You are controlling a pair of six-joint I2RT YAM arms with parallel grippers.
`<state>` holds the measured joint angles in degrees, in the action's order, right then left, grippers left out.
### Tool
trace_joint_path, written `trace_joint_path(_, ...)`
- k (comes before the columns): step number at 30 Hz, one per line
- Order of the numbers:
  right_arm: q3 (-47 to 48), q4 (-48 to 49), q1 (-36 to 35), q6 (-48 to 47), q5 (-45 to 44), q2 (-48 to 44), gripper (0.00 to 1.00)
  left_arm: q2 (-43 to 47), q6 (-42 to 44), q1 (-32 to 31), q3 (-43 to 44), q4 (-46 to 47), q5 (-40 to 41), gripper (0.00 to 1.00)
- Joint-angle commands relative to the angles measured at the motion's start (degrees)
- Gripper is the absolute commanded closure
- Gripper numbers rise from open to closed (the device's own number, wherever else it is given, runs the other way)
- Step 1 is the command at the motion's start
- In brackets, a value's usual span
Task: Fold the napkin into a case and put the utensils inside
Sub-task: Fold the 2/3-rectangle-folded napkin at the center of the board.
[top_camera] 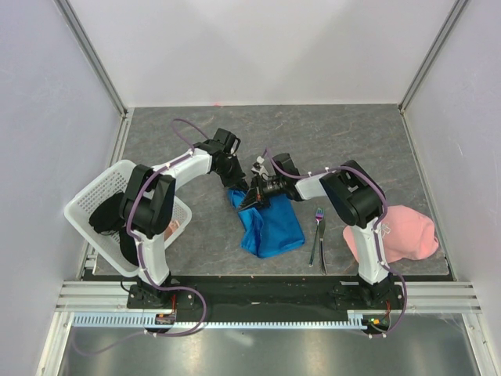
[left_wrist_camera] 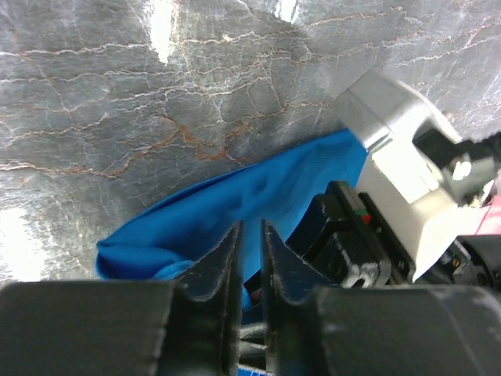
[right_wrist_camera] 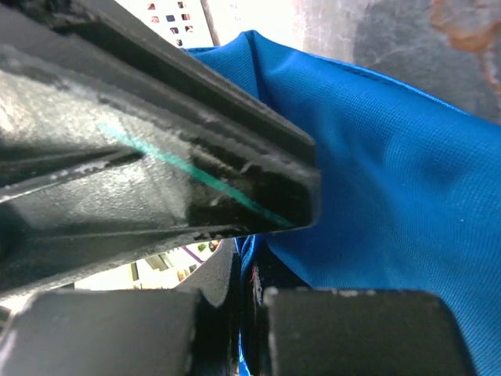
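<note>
The bright blue napkin (top_camera: 270, 225) lies bunched in a loose, uneven fold at the table's middle. Its far corner is lifted by my right gripper. My left gripper (top_camera: 236, 186) is opening and has let go of that blue cloth, which shows between its fingertips in the left wrist view (left_wrist_camera: 250, 235). My right gripper (top_camera: 255, 197) is shut on the cloth's edge right beside it, seen in the right wrist view (right_wrist_camera: 249, 270). The napkin fills the right wrist view (right_wrist_camera: 391, 196) and also shows in the left wrist view (left_wrist_camera: 235, 204). The fork (top_camera: 315, 235) and knife (top_camera: 322, 254) lie just right of the napkin.
A pale pink cloth (top_camera: 399, 235) lies crumpled at the right edge. A white mesh basket (top_camera: 98, 200) stands at the left, partly over the table's side. White walls enclose the grey table (top_camera: 313, 133).
</note>
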<state>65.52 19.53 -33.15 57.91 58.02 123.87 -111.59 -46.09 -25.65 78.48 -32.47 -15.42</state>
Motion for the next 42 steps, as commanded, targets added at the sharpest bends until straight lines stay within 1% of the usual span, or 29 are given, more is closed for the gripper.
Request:
trace_joint_path(1,-0.21,2.97,0.45,0.27,0.34,-0.03,1.0,6.9,0.2,-0.19,2.12,-0.49,1.7,0.68)
trace_joint_path(3,-1.0,3.67,0.19,0.36,0.43,-0.12,1.0,9.54,2.22,0.07,2.99,-1.54,2.58,0.62)
trace_joint_path(5,-1.27,4.9,0.27,0.89,0.86,0.05,1.0,10.42,5.29,1.3,3.52,-1.9,0.4,0.58)
trace_joint_path(6,-1.36,5.08,0.27,0.89,1.22,0.05,1.0,10.6,6.52,1.91,3.7,-2.07,-2.31,0.56)
trace_joint_path(7,-1.36,4.73,0.27,0.54,1.39,0.05,1.0,10.26,9.67,3.31,3.96,-2.42,-4.16,0.55)
trace_joint_path(9,-0.92,3.42,0.27,-0.95,1.57,0.23,1.0,9.47,13.28,4.64,3.96,-3.38,-6.63,0.55)
trace_joint_path(10,-0.83,2.71,0.36,-1.3,1.57,0.31,1.0,9.2,16.96,6.04,3.96,-3.91,-7.68,0.55)
trace_joint_path(12,-0.65,2.27,0.27,-2.1,1.66,0.58,1.0,7.8,20.49,7.45,4.4,-6.02,-10.76,0.55)
trace_joint_path(13,-0.65,2.09,0.27,-2.1,1.66,0.58,1.0,6.66,22.77,8.24,4.84,-7.16,-10.08,0.55)
trace_joint_path(16,-0.3,1.83,0.27,-2.1,1.48,0.49,1.0,5.08,25.51,8.51,4.84,-8.31,-8.67,0.55)
trace_joint_path(19,0.14,1.48,0.28,-2.27,1.57,0.58,1.0,3.23,26.3,8.42,4.84,-7.7,-10.07,0.54)
trace_joint_path(24,0.75,-0.02,0.28,-3.33,1.57,0.84,1.0,2.87,27.27,7.81,4.49,-5.33,-11.73,0.53)
trace_joint_path(34,1.37,-0.11,0.1,-3.24,1.39,0.84,1.0,0.85,27.36,6.05,4.23,-6.73,-10.68,0.54)
trace_joint_path(40,2.16,0.25,-0.08,-2.71,1.31,0.93,1.0,-0.2,27.19,5.61,5.02,-7.61,-8.31,0.56)
trace_joint_path(42,2.34,0.51,-0.08,-2.28,1.22,1.02,1.0,-0.73,27.36,5.26,5.54,-8.05,-7.7,0.6)
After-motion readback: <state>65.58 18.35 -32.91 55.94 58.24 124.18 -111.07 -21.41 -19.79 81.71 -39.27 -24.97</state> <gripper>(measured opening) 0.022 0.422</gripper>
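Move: Just back and left of the left hand, about 2 cm each way and slightly lower, is the raised napkin corner it goes for. The napkin's flat part lies some 12 cm back and 8 cm to the right of the left hand; the white basket is about 33 cm to its left and 9 cm back. From the right hand, whose fingers already pinch the fold's edge, that corner is about 3 cm ahead and 3 cm left. Rising some 8 cm off the fold, the left hand opens its fingers partway, swings about 5 cm left, then sinks again by roughly 6 cm while easing back and a little right. Its wrist turns about 20 degrees clockwise, bringing the parted fingertips to either side of the raised napkin corner. The right hand stays put and keeps its pinch on the fold. ##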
